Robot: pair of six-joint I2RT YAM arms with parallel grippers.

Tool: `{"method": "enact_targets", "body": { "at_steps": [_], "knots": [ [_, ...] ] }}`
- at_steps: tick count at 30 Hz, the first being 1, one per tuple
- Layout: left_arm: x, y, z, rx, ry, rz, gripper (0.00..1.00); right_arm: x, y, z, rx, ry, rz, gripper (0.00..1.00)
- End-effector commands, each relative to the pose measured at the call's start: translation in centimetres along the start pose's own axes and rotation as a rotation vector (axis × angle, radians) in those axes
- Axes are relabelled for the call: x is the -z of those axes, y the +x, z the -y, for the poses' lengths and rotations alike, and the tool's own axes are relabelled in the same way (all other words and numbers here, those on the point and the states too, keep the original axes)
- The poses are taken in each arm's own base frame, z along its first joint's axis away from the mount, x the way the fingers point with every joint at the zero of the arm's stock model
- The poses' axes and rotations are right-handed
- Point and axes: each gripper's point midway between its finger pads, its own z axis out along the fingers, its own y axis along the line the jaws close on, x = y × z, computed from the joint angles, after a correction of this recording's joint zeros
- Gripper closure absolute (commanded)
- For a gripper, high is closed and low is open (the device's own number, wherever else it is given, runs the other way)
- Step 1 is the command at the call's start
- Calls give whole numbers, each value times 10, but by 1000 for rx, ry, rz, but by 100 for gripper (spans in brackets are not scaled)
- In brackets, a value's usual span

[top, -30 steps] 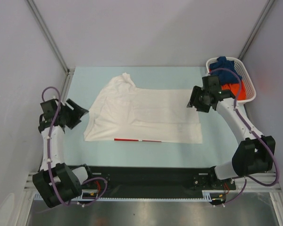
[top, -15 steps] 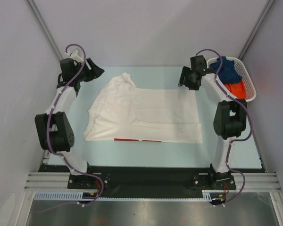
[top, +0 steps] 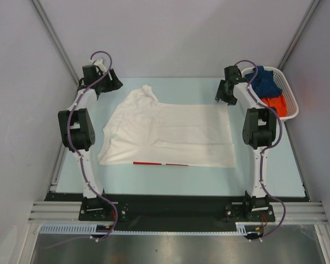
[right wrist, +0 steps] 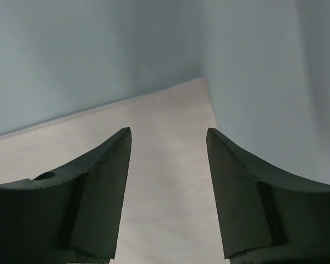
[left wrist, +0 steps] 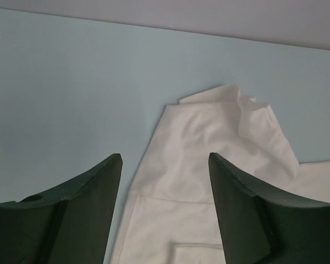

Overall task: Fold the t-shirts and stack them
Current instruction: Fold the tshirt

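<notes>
A white t-shirt [top: 168, 132] lies spread flat in the middle of the light blue table, a thin red strip showing along its near edge. My left gripper [top: 114, 86] hovers at the shirt's far left corner, open and empty; in the left wrist view the white t-shirt [left wrist: 209, 165] shows between and beyond the open gripper [left wrist: 165, 159]. My right gripper [top: 220, 92] is over the far right corner, open and empty, with the white cloth [right wrist: 165, 165] under the gripper [right wrist: 168, 132]. A dark blue t-shirt [top: 265, 80] and an orange t-shirt [top: 278, 104] lie in the basket.
The white lattice basket [top: 290, 91] stands at the far right corner of the table [top: 275, 170]. Grey walls with metal frame posts close in the back and sides. Both arms stretch straight out from their bases at the near edge.
Both arms have swung from beside the shirt's sides out to its far corners, stretching long over the table. The shirt has not moved.
</notes>
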Motion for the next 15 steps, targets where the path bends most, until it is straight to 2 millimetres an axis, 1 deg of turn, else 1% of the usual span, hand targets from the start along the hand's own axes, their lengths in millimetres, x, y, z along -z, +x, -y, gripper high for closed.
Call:
{"method": "enact_targets", "body": {
  "at_steps": [1, 2, 3, 4, 5, 7, 8, 9, 10, 11, 12, 13, 14, 15],
  "knots": [
    [-20, -19, 1, -27, 31, 42, 29, 2, -20, 3, 7, 19, 46, 38],
    [-23, -23, 4, -40, 38, 43, 29, 2, -19, 2, 7, 16, 43, 39],
    [-27, -20, 3, -44, 37, 35, 29, 1, -19, 2, 8, 16, 44, 39],
    [-31, -17, 4, -48, 45, 29, 29, 1, -18, 0, 9, 3, 39, 39],
    [-38, -9, 6, -52, 59, 15, 28, 1, -18, -3, 7, -9, 36, 39],
    [-46, 1, 3, -47, 47, -10, 27, 1, -19, -8, 5, -37, 35, 39],
    [-53, 9, 2, -40, 50, -34, 26, 1, -19, -8, 4, -38, 35, 39],
    [-55, 14, 2, -35, 56, -50, 26, 1, -20, -8, -8, -42, 40, 39],
    [-58, 10, 6, -40, 70, -47, 26, 0, -20, -10, -15, -56, 35, 39],
    [-62, 15, 9, -38, 74, -65, 26, -1, -19, -11, -22, -68, 30, 39],
    [-69, 33, 2, -20, 55, -115, 26, 0, -22, -10, -33, -77, 34, 39],
    [-71, 28, 4, -18, 58, -110, 28, -1, -22, -10, -37, -87, 30, 39],
    [-74, 35, 3, 15, 47, -129, 30, 0, -23, -9, -38, -86, 32, 39],
    [-78, 39, -3, 11, 27, -134, 32, -1, -24, -6, -42, -84, 36, 39]
  ]
}}
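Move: The t-shirt's far left shoulder corner lies roughly 6 cm ahead of the left hand, 5 cm to its right and about 11 cm below. The shirt's folded peak is about 15 cm to the left hand's right and 5 cm ahead. For the right hand, the shirt's far right corner is some 3 cm ahead, 2 cm to its right and 5 cm below; the white basket's middle stands about 25 cm to its right and 6 cm farther out. Down on the t-shirt's far left corner comes the open left hand, sinking about 7 cm while reaching some 4 cm forward; it veers a couple of centimetres right in the second half and tips its fingers slightly downward. The right hand waits open just over the far right corner, settling only about 1 cm lower. ##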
